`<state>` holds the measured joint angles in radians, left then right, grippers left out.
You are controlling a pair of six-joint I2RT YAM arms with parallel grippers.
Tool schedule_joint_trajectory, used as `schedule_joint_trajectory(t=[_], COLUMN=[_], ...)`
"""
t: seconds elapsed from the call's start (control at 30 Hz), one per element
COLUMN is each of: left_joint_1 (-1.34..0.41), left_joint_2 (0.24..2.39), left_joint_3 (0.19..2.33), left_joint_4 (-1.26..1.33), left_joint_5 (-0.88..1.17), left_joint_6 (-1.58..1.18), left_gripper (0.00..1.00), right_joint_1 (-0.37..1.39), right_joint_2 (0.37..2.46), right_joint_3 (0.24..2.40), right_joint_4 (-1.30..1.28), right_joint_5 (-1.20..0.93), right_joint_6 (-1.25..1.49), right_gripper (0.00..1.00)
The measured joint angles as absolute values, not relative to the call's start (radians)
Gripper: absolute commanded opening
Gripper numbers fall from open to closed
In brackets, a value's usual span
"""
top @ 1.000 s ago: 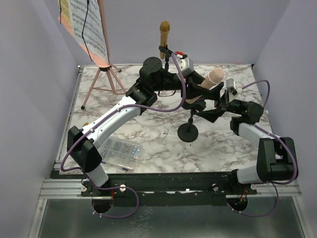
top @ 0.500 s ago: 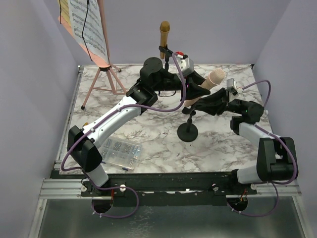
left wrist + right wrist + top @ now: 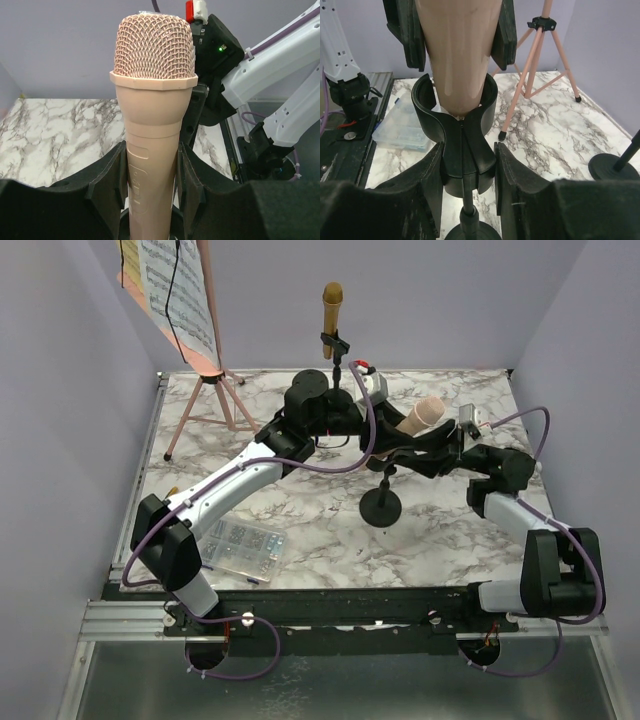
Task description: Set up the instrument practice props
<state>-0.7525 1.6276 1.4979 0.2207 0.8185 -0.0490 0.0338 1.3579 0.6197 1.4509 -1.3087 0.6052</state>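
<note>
A pink microphone (image 3: 152, 100) stands between my left gripper's (image 3: 152, 185) pads, which are shut on its body. Its tail end rests in the black clip (image 3: 462, 125) of a round-based mic holder (image 3: 381, 508). My right gripper (image 3: 468, 150) is closed around that clip, with both pads against its sides. From above, the pink microphone (image 3: 425, 412) tilts up to the right between the two arms. A gold microphone (image 3: 332, 305) stands upright in the other holder at the back. The pink music rack (image 3: 205, 400) with sheet-music pages (image 3: 180, 290) stands at the back left.
A clear compartment box (image 3: 240, 545) lies near the left arm's base. The gold microphone's holder base (image 3: 612, 167) sits to the right in the right wrist view, and the rack's tripod legs (image 3: 535, 75) stand behind the clip. Grey walls close in on three sides.
My right gripper went from wide open to closed on the holder's clip. The left arm lowered the pink microphone a little, down and to the left, into that clip.
</note>
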Motion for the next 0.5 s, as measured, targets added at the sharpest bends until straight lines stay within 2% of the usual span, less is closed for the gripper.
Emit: schedule_joint_trajectory(t=[0.27,0.3,0.33,0.37,0.4,0.43,0.5], left_joint_1=[-0.748,-0.748,-0.747,-0.746,-0.745,-0.744,-0.741], left_joint_2=[1.591,1.588,1.588,1.588,1.588,1.588,1.588], left_joint_3=[1.401,1.389,1.382,1.373,1.367,1.362,1.357], left_joint_4=[0.291,0.302,0.311,0.320,0.328,0.336,0.353], left_joint_5=[0.783,0.775,0.769,0.761,0.754,0.746,0.739], left_joint_6=[-0.069,-0.073,-0.075,-0.079,-0.083,-0.085,-0.088], left_gripper=[0.00,0.00,0.00,0.00,0.00,0.00,0.00], right_joint_1=[0.034,0.034,0.034,0.034,0.034,0.034,0.034], right_joint_2=[1.333,1.332,1.332,1.331,1.328,1.324,1.305], right_joint_3=[0.618,0.618,0.618,0.618,0.618,0.618,0.616], right_joint_4=[1.399,1.395,1.388,1.380,1.367,1.351,1.304], right_joint_5=[-1.294,-1.291,-1.287,-1.282,-1.276,-1.271,-1.248], right_joint_6=[0.547,0.546,0.545,0.544,0.541,0.539,0.536], right_gripper=[0.01,0.12,0.36,0.56,0.71,0.98,1.00])
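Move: The left hand grips the pink microphone upright; the black clip it is going into is straight below that hand, around 6 cm down. The right fingers already pinch this clip, whose middle is some 2 cm to their left and 2 cm above the right hand. The stand's round base is about 28 cm beneath the left hand. The gold microphone on its own stand is roughly 25 cm ahead of the left hand and 13 cm to its left, about level. Downward goes the left hand, about 2 cm, feeding the pink microphone deeper into the black clip while easing some 1 cm forward and to the left and turning slightly counter-clockwise; its grip keeps. The right hand stays nearly in place beside the clip and, near the end, spreads its fingers wide, letting go of the clip. ##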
